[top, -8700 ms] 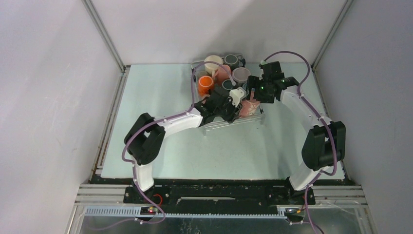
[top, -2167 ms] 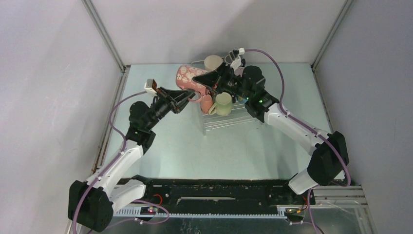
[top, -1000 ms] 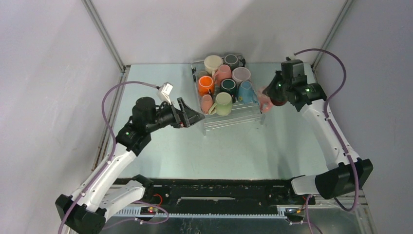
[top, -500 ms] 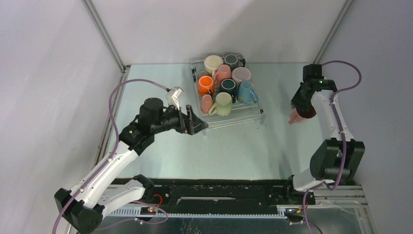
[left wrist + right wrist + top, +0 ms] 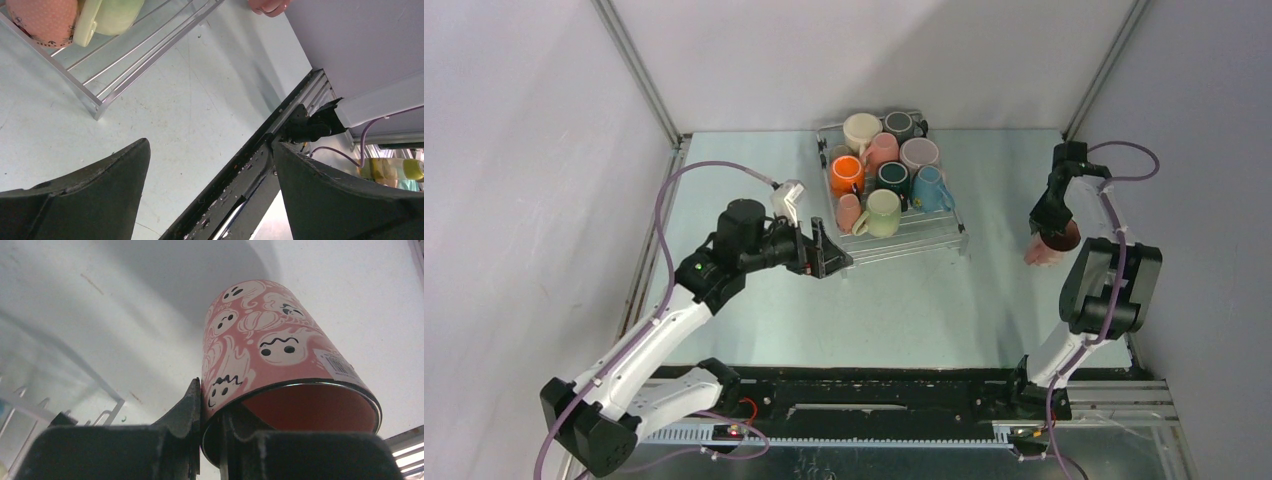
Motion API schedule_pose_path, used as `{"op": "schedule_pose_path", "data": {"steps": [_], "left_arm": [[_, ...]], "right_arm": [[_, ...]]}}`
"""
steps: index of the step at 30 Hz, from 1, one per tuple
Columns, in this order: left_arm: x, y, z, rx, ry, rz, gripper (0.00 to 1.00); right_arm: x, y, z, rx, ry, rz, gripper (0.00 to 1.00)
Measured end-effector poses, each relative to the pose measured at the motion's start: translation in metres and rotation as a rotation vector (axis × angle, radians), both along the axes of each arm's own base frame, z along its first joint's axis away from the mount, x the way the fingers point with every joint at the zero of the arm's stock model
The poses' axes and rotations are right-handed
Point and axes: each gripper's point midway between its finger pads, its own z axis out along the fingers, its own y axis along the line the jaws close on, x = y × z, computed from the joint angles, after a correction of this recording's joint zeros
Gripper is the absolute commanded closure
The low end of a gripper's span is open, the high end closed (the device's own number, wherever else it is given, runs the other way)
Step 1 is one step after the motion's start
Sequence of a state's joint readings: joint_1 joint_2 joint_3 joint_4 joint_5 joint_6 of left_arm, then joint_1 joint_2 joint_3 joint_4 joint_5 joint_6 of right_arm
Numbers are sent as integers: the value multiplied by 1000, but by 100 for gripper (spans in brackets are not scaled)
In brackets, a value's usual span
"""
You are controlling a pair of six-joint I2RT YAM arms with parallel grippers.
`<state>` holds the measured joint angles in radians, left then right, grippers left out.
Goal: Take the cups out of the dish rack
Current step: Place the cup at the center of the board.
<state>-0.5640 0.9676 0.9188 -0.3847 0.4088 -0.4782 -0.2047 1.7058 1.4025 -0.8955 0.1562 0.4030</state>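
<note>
The dish rack [image 5: 911, 240] stands at the back middle of the table and holds several cups, among them an orange one [image 5: 846, 173], a cream one [image 5: 861, 130] and a pale green one [image 5: 883, 211]. My right gripper [image 5: 1052, 228] is at the table's right side, shut on the rim of a pink ghost-patterned cup [image 5: 1039, 251], one finger inside and one outside [image 5: 210, 395]; the cup [image 5: 270, 350] hangs tilted over the table. My left gripper [image 5: 829, 255] is open and empty by the rack's near left corner [image 5: 95, 104]; between its fingers [image 5: 210, 150] lies bare table.
The right wall panel rises close beside the pink cup. The black base rail [image 5: 874, 395] runs along the near edge. In the left wrist view the pale green cup [image 5: 112, 12] and a pink dotted cup [image 5: 45, 20] sit in the rack.
My right arm has carried the pink cup away from the rack to the table's right side and lowered it. My left gripper has opened and moved up and away from the cups, to the rack's near left corner.
</note>
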Motion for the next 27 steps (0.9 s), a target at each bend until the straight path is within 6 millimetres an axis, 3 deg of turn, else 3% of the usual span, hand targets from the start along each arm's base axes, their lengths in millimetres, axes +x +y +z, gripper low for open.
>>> {"op": "schedule_pose_path", "data": {"steps": [4,11,18,23,27], "left_arm": [[0,-1,-2,5,6,-11,0],[0,-3,-7,12,19,-20,0],[1,-5,-11,17,32,-25,0],[2,-5,-13,21,38,-26,0],[2,-5,-13,21,38,-25,0]], "right_arm": [[1,-7,-18,8,42,-13,100],[0,-13,-25,11,56,-25,75],[4,-14,-26,8,47,-12,59],[5,-15,-25,8,47,-3,37],[8,-15,-18,3,34,4,24]]}}
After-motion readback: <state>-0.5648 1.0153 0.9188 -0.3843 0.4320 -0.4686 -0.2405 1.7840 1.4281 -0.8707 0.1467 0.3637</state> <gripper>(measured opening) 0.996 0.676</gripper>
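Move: The right hand holds the pink cup by its rim wall. The bare board spot for it is about 3 cm back, 4 cm to the right and 11 cm below the hand. The dish rack's near right corner is some 17 cm left and 1 cm back, about 7 cm lower; the blue cup in the rack is about 25 cm left and 9 cm ahead. From the left hand the spot is some 10 cm ahead, 48 cm right and 24 cm down. Still pinching the pink cup's rim, the right hand sets the base down on the board, sinking about 2.5 cm while easing some 1.5 cm to the right. It then stays down while its fingers open wide and let go of the wall, one finger inside the mouth and one outside, before starting up and slightly forward by about 1 cm. ##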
